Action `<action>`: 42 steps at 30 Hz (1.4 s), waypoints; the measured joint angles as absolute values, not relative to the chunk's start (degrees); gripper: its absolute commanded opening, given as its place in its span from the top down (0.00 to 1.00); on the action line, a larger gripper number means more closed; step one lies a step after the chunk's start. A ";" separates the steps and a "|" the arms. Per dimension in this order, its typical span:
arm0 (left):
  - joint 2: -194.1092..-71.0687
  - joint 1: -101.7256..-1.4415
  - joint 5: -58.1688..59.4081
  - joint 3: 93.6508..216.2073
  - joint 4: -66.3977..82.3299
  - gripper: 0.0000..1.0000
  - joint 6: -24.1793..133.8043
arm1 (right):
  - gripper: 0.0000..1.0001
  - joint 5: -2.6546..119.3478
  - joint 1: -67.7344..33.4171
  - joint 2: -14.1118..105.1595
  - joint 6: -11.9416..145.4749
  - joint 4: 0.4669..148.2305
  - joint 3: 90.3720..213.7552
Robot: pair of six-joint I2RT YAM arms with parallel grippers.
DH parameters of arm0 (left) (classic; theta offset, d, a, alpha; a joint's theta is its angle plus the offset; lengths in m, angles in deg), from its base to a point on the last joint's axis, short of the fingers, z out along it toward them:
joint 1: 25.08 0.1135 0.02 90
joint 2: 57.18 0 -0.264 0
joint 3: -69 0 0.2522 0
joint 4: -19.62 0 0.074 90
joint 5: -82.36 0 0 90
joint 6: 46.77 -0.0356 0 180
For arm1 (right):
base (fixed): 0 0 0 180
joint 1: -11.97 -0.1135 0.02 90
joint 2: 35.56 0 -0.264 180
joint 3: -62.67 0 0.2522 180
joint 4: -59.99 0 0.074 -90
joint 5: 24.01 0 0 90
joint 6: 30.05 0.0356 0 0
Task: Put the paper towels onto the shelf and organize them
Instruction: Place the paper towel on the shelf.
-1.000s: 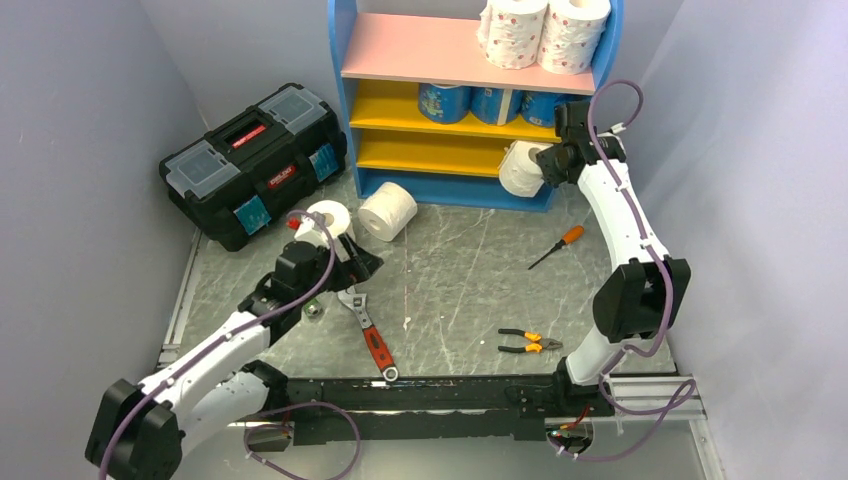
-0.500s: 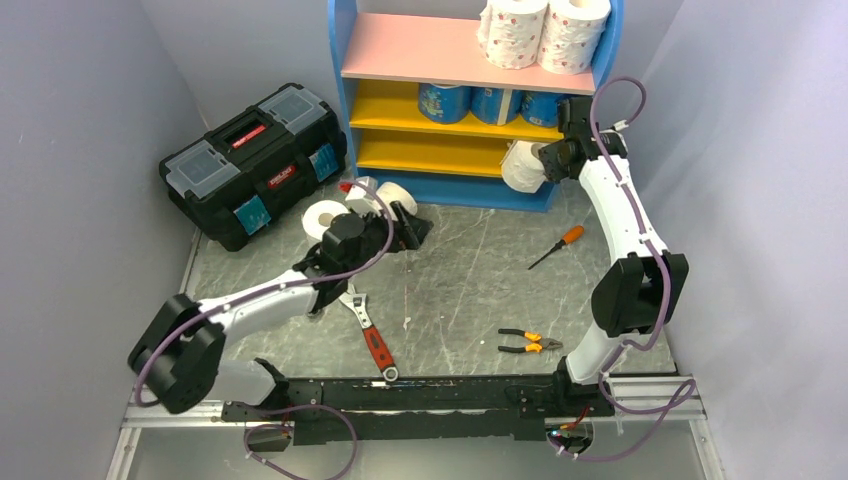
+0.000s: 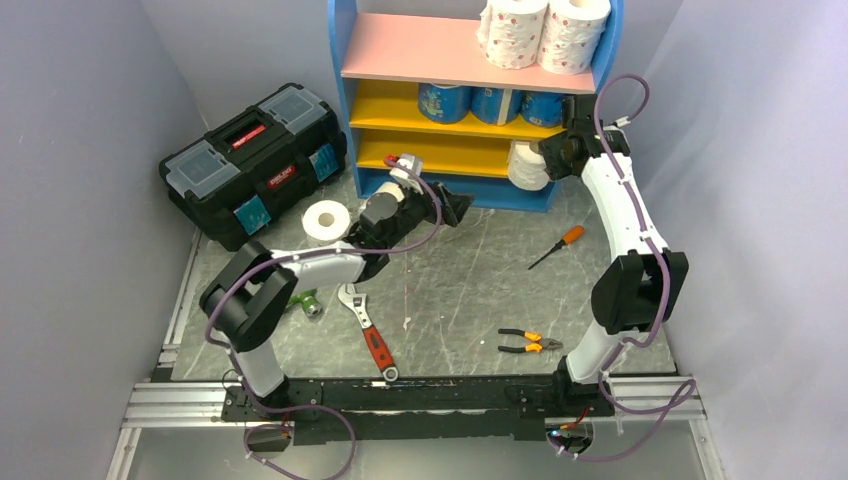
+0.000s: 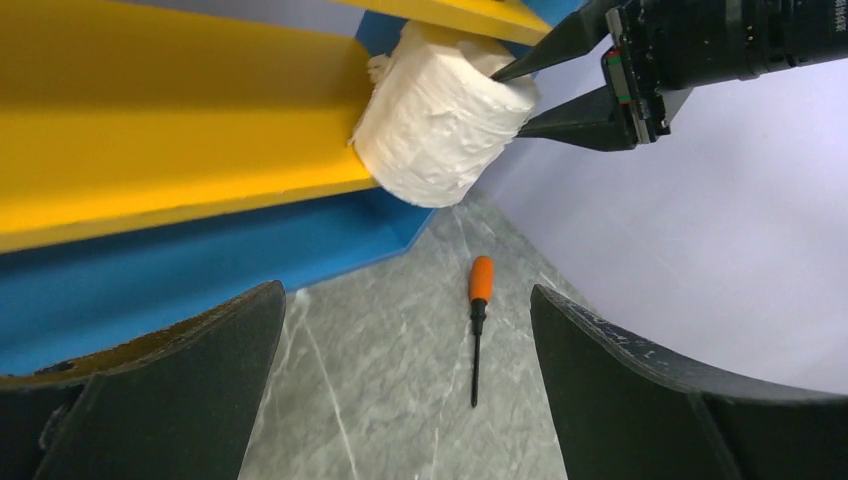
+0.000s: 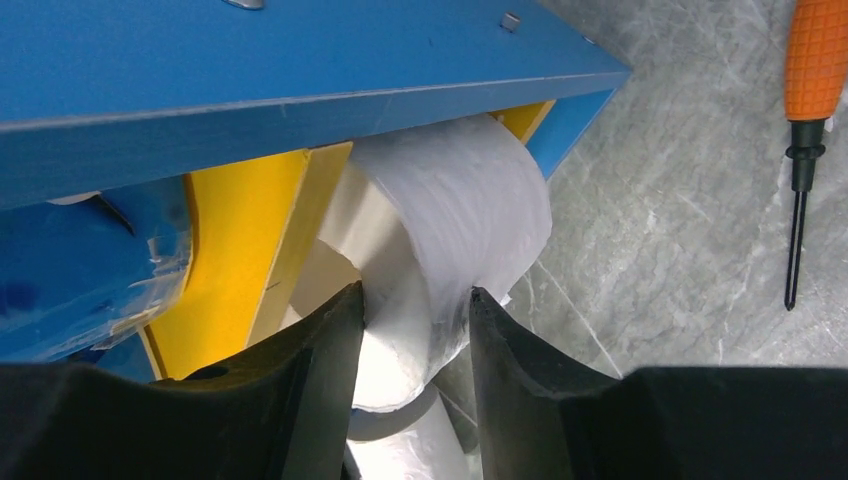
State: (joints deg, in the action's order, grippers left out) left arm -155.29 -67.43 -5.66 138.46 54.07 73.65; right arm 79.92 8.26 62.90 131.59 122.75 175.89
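Note:
The shelf (image 3: pixel 345 110) stands at the back, blue-framed. Two pink-dotted paper towels (image 3: pixel 545 35) stand on its pink board and blue-wrapped ones (image 3: pixel 470 102) on the upper yellow board. A plain roll (image 3: pixel 522 165) (image 4: pixel 440 120) (image 5: pixel 470 200) lies at the right end of the lower yellow board (image 4: pixel 150 120), overhanging its edge. My right gripper (image 3: pixel 548 158) (image 5: pixel 415 295) is opening around that roll's wall, one finger in the core. My left gripper (image 3: pixel 455 208) (image 4: pixel 408 290) hangs open and empty above the floor in front of the shelf. Another plain roll (image 3: pixel 325 220) lies on the floor.
A black toolbox (image 3: pixel 255 160) sits left of the shelf. An orange screwdriver (image 3: pixel 557 246) (image 4: pixel 478 320) (image 5: pixel 812 100) lies right of centre, with pliers (image 3: pixel 530 342) nearer and a red-handled wrench (image 3: pixel 368 335) by the left arm. Grey walls close in on both sides.
My left arm has swung from the loose rolls on the floor rightwards towards the shelf's foot, open and empty. The right gripper has pushed its roll slightly further onto the lower board.

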 measured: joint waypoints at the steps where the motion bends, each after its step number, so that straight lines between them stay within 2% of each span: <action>1: -156.60 -67.74 -5.44 139.56 55.40 0.01 73.23 | 0.55 79.77 8.33 62.90 131.50 122.51 175.93; 5: -161.08 -68.42 -4.68 142.37 59.51 0.00 72.62 | 0.54 79.09 8.83 62.90 131.06 121.85 176.02; 10: -165.28 -68.66 -3.02 144.56 60.95 0.01 72.69 | 0.45 78.35 10.14 62.90 129.99 121.08 176.00; 13: -165.89 -68.68 -2.60 144.56 60.89 0.01 72.82 | 0.44 77.19 10.89 62.90 128.62 120.82 176.00; 25: -164.88 -68.81 -2.56 137.46 63.42 0.01 74.11 | 0.43 71.42 11.48 62.72 125.49 116.82 171.80; 33: -159.37 -68.81 -3.06 133.44 63.47 0.01 73.89 | 0.41 71.46 11.48 60.23 124.42 115.20 171.71; 36: -157.50 -68.85 -3.26 132.67 63.53 0.01 73.87 | 0.36 71.66 11.48 58.70 124.03 115.20 171.71; 40: -155.51 -69.18 -3.63 131.16 63.47 0.01 73.67 | 0.22 71.99 11.48 56.43 123.35 115.25 171.71; 42: -154.46 -69.38 -3.98 130.24 63.16 0.01 73.32 | 0.20 72.12 11.48 54.83 122.69 115.14 171.34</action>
State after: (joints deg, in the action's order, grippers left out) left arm -154.46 -69.38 -3.98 130.24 63.16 73.32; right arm 72.12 11.48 54.83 122.69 115.14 171.34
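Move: The fingers of the right hand are still at the rim of the white paper towel on the lower yellow shelf; its middle lies about 2 cm ahead, 3 cm left and 5 cm below that hand. The nearest blue towel sits some 10 cm straight ahead and 6 cm up, the screwdriver 8 cm back, 7 cm right and 22 cm below. From the left hand the white towel is about 12 cm ahead, 14 cm right and 5 cm lower. The right fingers come free of the white towel's rim, opening from under half to about three quarters; the hand stays nearly in place, turns slightly counter-clockwise, then rises about 5 cm with fingertips tipping up. The left hand, wide open and empty, eases 4 cm right towards the towel, dips, then comes back left and up while withdrawing from the shelf. ##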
